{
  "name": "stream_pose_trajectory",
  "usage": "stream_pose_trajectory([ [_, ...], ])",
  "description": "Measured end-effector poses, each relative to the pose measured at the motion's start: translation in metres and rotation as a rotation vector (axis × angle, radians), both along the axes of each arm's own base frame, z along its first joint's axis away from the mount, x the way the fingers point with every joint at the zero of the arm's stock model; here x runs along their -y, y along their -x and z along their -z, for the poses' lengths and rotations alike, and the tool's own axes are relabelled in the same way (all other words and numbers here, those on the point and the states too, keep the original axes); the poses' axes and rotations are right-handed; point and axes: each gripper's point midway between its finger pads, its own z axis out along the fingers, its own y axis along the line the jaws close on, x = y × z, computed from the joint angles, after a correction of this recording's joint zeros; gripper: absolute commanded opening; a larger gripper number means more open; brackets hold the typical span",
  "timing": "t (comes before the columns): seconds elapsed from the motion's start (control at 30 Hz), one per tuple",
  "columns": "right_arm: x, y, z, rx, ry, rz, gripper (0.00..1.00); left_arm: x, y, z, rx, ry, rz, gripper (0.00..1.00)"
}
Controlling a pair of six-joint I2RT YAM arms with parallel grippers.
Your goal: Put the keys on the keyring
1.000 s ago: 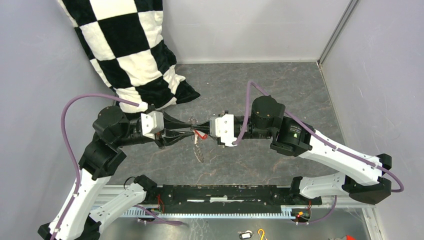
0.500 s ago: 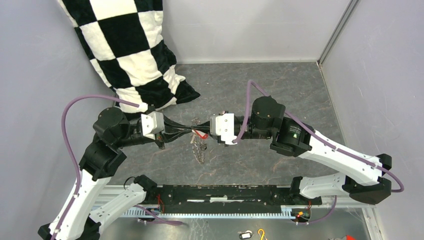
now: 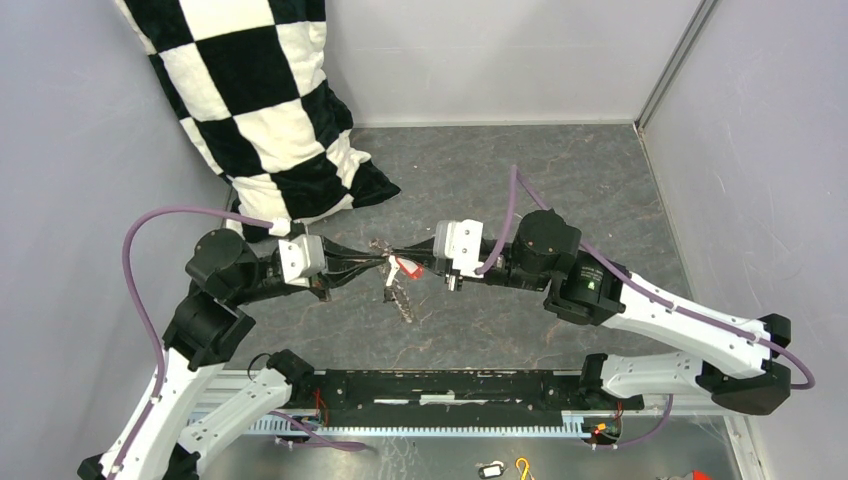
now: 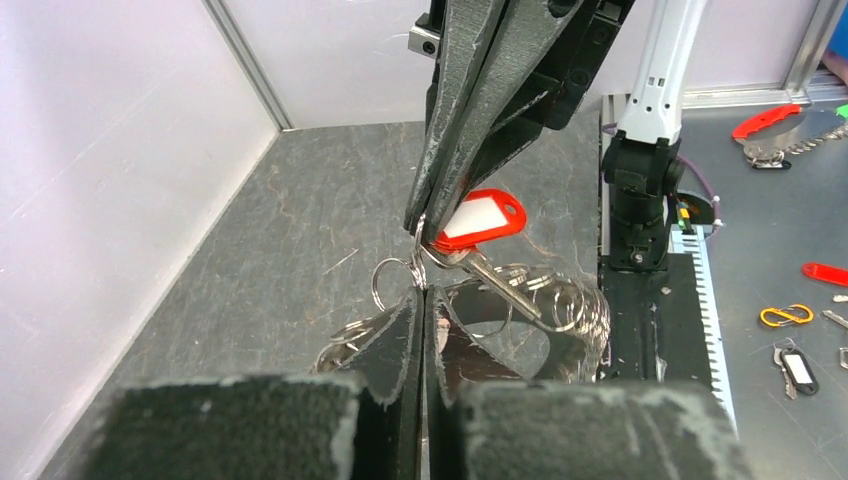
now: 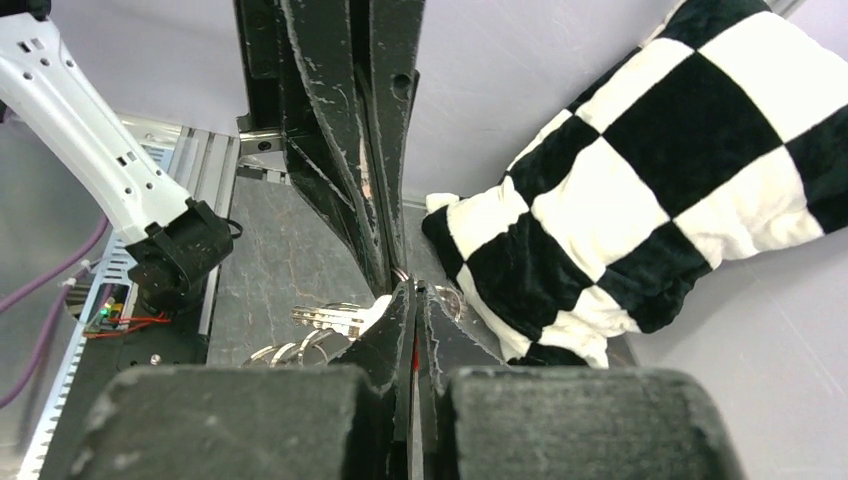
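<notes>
My two grippers meet tip to tip above the middle of the table. My left gripper [image 3: 385,262] [image 4: 421,295] is shut on the wire of the keyring [image 3: 403,302] [image 4: 570,305], a thin hoop fringed with small rings that hangs below the fingertips. My right gripper [image 3: 412,265] [image 5: 412,290] is shut on a thin metal ring beside the red tag of a key [image 3: 403,267] [image 4: 482,215]. The key's metal blade [image 4: 500,288] [image 5: 330,318] slants down across the hoop. A red sliver shows between the right fingers. I see the black-headed key.
A black-and-white checkered pillow [image 3: 260,100] [image 5: 650,170] leans in the back left corner. Grey walls close the left, back and right sides. The arms' base rail [image 3: 440,385] runs along the near edge. A yellow hook [image 4: 785,315] and a dark tag [image 4: 797,367] lie beyond the rail.
The right wrist has shifted right and back a little and turned. The left wrist has dropped slightly. The hanging keyring has swung. Both grippers stay shut at the same meeting spot.
</notes>
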Motion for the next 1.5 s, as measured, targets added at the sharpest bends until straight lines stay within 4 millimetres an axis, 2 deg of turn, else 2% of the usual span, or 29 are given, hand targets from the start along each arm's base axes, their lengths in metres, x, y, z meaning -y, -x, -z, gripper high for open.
stream_pose_trajectory([
  [0.43,0.003,-0.004,0.004,-0.148,-0.046,0.059,0.0,-0.007,0.004,-0.006,0.077,0.05,-0.026,0.02],
  [0.93,-0.001,-0.008,0.009,-0.315,-0.03,0.096,0.0,-0.01,0.008,0.0,0.147,0.037,-0.017,0.03],
  [1.0,-0.002,-0.007,0.01,-0.318,-0.027,0.092,0.0,-0.01,0.008,0.002,0.162,0.031,-0.015,0.06],
  [1.03,-0.002,-0.006,0.01,-0.319,-0.026,0.09,0.01,-0.01,0.008,0.003,0.172,0.028,-0.014,0.12],
  [1.1,-0.002,-0.005,0.01,-0.317,-0.024,0.083,0.01,-0.01,0.008,0.003,0.186,0.021,-0.014,0.3],
  [1.17,-0.001,-0.008,0.01,-0.313,-0.026,0.09,0.01,-0.011,0.008,0.004,0.192,0.017,-0.019,0.35],
  [1.33,0.002,-0.016,0.015,-0.31,-0.002,0.121,0.01,-0.012,0.004,0.003,0.184,0.013,-0.039,0.42],
  [1.5,0.0,-0.019,0.013,-0.301,0.018,0.13,0.01,-0.01,-0.002,-0.004,0.164,0.011,-0.053,0.42],
])
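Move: The small metal rings I'm joining sit right between my fingertips: about 1 cm to the right of my left hand point and 1 cm above it, and 1 cm to the left of my right and 1 cm below it. From my left hand the red tag lies some 2 cm back and 4 cm right, 1 cm below. The big keyring's middle hangs roughly 7 cm under my left hand, 2 cm back and 2 cm right. I keep the red-tagged key's ring pinched in my right fingers and roll that wrist nearly 20 degrees, its forward side dipping, while my left hand, still shut on the small rings, draws about 1 cm left and 1 cm back and rolls about 10 degrees the other way. Then my left fingers open and let go, edging forward and slightly up, while my right hand carries the rings forward, ending 2 cm farther out and 1 cm lower. ##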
